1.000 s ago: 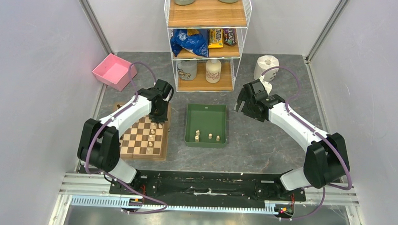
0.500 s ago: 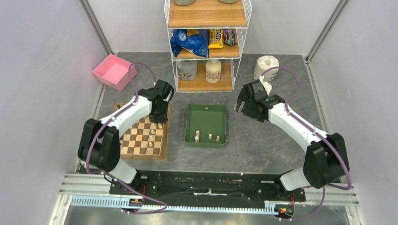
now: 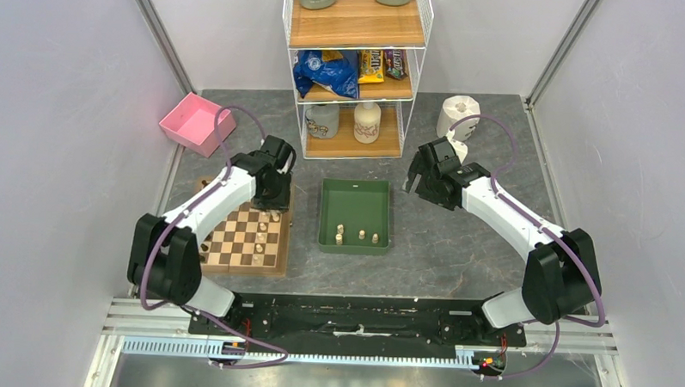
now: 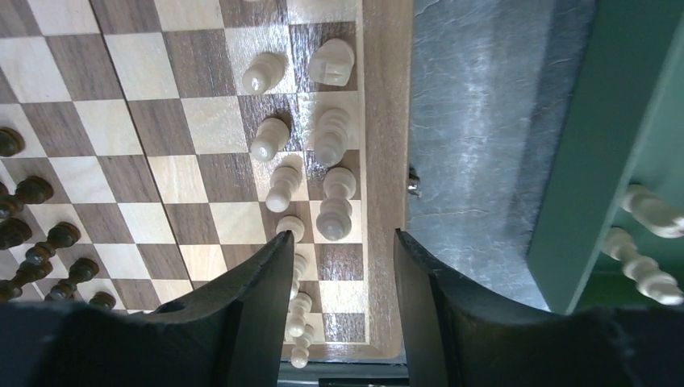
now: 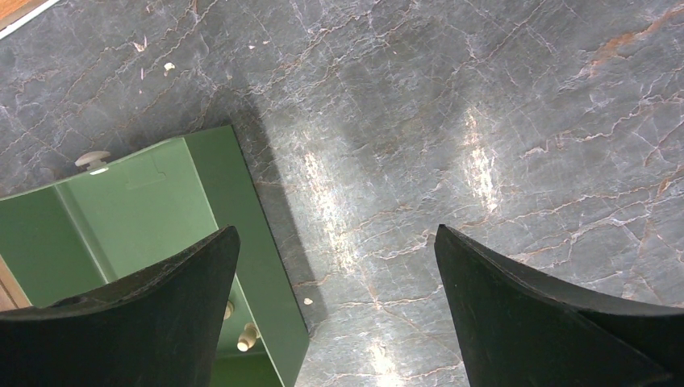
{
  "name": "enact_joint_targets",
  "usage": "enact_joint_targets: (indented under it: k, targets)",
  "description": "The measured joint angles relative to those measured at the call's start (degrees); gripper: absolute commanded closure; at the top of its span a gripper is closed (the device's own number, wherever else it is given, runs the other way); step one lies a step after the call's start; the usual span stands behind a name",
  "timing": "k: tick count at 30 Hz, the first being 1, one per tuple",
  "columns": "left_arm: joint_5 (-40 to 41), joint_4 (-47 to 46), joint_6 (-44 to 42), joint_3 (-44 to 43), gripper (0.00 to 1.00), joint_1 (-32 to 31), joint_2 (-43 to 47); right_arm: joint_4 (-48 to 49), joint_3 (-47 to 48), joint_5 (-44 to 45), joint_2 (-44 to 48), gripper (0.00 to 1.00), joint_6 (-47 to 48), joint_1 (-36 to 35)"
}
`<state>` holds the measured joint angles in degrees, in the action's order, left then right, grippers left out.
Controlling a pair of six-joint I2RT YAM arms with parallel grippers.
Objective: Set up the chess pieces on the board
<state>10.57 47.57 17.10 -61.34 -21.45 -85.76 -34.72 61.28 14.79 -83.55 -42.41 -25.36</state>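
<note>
The board (image 3: pixel 230 245) lies at the left, with cream chess pieces (image 3: pixel 260 238) along its right side. My left gripper (image 3: pixel 272 201) hovers over the board's far right corner. In the left wrist view it (image 4: pixel 343 236) stands open with nothing between its fingers, above the board (image 4: pixel 137 121). Several cream pieces (image 4: pixel 332 137) stand in two rows beyond the fingertips, and dark pieces (image 4: pixel 34 190) line the left edge. My right gripper (image 3: pixel 413 180) hangs wide open and empty (image 5: pixel 337 232) over bare table beside the green tray (image 5: pixel 270 250).
The green tray (image 3: pixel 354 194) in the middle holds four cream pieces (image 3: pixel 359 237), two of them also seen in the left wrist view (image 4: pixel 645 211). A pink bin (image 3: pixel 195 122) sits at the far left, a wire shelf (image 3: pixel 356 73) at the back, and a paper roll (image 3: pixel 458 116) at the far right.
My left arm has shifted slightly, its elbow swinging left and the gripper opening. The right arm has not moved.
</note>
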Motion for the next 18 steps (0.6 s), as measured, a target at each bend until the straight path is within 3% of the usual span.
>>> enact_joint_targets:
  k: [6,10,18]
  targets:
    - [-3.32,-0.02,0.59,-2.62,0.39,-0.63,7.54,0.00,0.00,0.00,0.00,0.01,0.00,0.00]
    - [-6.03,-1.73,1.90,-4.09,0.40,-4.63,10.27,0.00,0.00,-0.04,0.00,0.01,-0.02,0.00]
    - [-8.50,-3.82,6.58,-6.10,0.42,-19.71,0.35,0.00,0.00,-0.22,0.00,0.01,0.00,0.00]
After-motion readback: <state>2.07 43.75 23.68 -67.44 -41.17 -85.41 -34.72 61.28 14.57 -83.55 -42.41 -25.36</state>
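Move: The left hand is just above the tall white piece it has already released on the board, about 2 cm below it and roughly in line. The tall pale piece in the green tray, apparently next, lies some 18 cm right, 5 cm back and 5 cm down. A shorter piece stands about 2 cm beyond it; another sits roughly 6 cm to its right and 1 cm farther out. From the right hand, the tall tray piece is some 27 cm left, 11 cm back. Up first, by some 7–8 cm, the left hand lifts clear of the placed piece with its fingers staying about half open. It then sweeps quickly right, about 14 cm in all, over the board's edge to the tray's near left part, drawing back a little and already sinking again, while turning some 15 degrees clockwise and rolling its left side down. ##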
